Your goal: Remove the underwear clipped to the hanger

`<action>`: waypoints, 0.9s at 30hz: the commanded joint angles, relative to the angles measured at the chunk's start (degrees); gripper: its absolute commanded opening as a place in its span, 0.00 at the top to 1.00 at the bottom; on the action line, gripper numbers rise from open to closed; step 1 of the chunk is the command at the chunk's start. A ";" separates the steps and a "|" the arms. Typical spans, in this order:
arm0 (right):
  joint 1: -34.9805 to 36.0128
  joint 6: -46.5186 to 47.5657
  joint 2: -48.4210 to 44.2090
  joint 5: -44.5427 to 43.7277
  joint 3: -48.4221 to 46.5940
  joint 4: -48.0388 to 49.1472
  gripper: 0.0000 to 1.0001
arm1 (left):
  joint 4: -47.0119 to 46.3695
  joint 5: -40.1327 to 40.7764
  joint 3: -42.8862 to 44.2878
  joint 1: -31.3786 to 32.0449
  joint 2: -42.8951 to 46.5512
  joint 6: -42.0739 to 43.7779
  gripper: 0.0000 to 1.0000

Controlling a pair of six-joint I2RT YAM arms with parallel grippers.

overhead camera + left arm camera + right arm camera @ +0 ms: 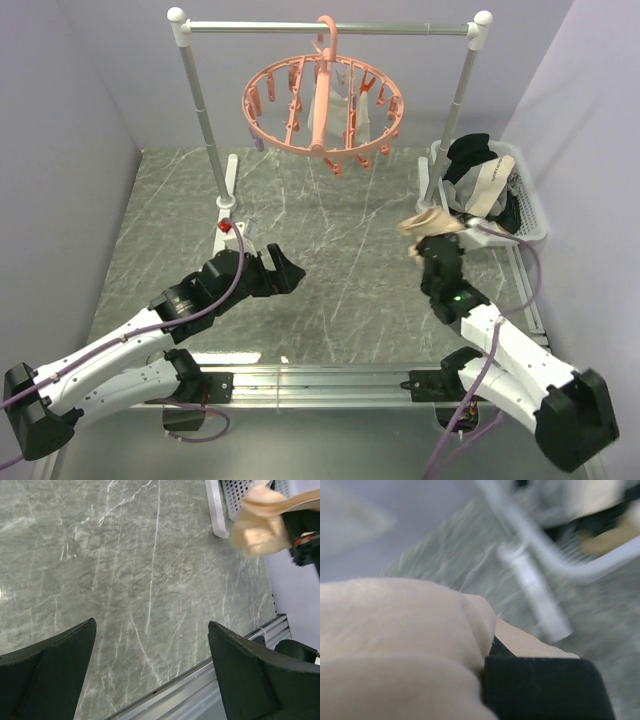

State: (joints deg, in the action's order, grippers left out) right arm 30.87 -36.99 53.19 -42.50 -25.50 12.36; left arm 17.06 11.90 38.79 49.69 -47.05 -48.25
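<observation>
The salmon-pink hanger (pixel 322 105) hangs from the rail at the back, with pale underwear (pixel 328 95) clipped inside its ring. My right gripper (pixel 432 228) is shut on a cream-beige piece of underwear (pixel 428 222) just left of the basket, above the table. That same fabric (pixel 405 630) fills the lower left of the right wrist view and covers one finger, so only the black finger (pixel 545 690) shows. It also appears in the left wrist view as a bunched beige lump (pixel 262 527). My left gripper (pixel 290 270) (pixel 151 624) hangs open over the marble tabletop, nothing between its fingers.
A white basket (pixel 530 215) (pixel 220 510) at the right holds black and cream garments (pixel 480 165). The silver rail (pixel 330 28) stands on two posts, its left foot (pixel 228 215) near my left arm. An aluminium rail (pixel 330 380) runs along the near edge.
</observation>
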 commanded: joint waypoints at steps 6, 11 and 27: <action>-30.15 -4.05 2.87 11.62 -15.35 -7.17 1.00 | -3.00 -1.88 2.26 0.14 0.55 -0.79 0.00; -38.16 -9.23 17.78 14.03 -31.87 -11.65 1.00 | -4.23 -3.81 1.47 0.14 2.84 -1.76 0.01; -43.62 -9.60 35.31 22.46 -55.26 -33.53 0.00 | -4.40 -5.66 1.30 0.14 4.07 -1.24 0.01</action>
State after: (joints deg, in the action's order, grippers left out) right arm -12.16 -47.77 93.62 -21.28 -77.25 -21.80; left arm 15.44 7.31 38.81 49.69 -43.00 -49.84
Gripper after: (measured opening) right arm 0.998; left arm 0.994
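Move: The right hand already holds the cream underwear and is taking it to the white basket, whose middle lies about 18 cm ahead, 22 cm to its right and 14 cm below. The rack's right post stands some 16 cm straight ahead. The hanger ring is about 16 cm ahead, 28 cm to the left and 12 cm higher. From the left hand the basket lies roughly 30 cm ahead, 55 cm to the right and 16 cm below. Rightward and rising, the right hand swings the held underwear quickly some 20 cm towards the basket, bending forward over it as the wrist turns clockwise about 30 degrees. The fingers open wide and let go during the forward reach, then the hand dips about 9 cm, tips down and draws back some 5 cm. The left hand, empty and open, rises slightly. ##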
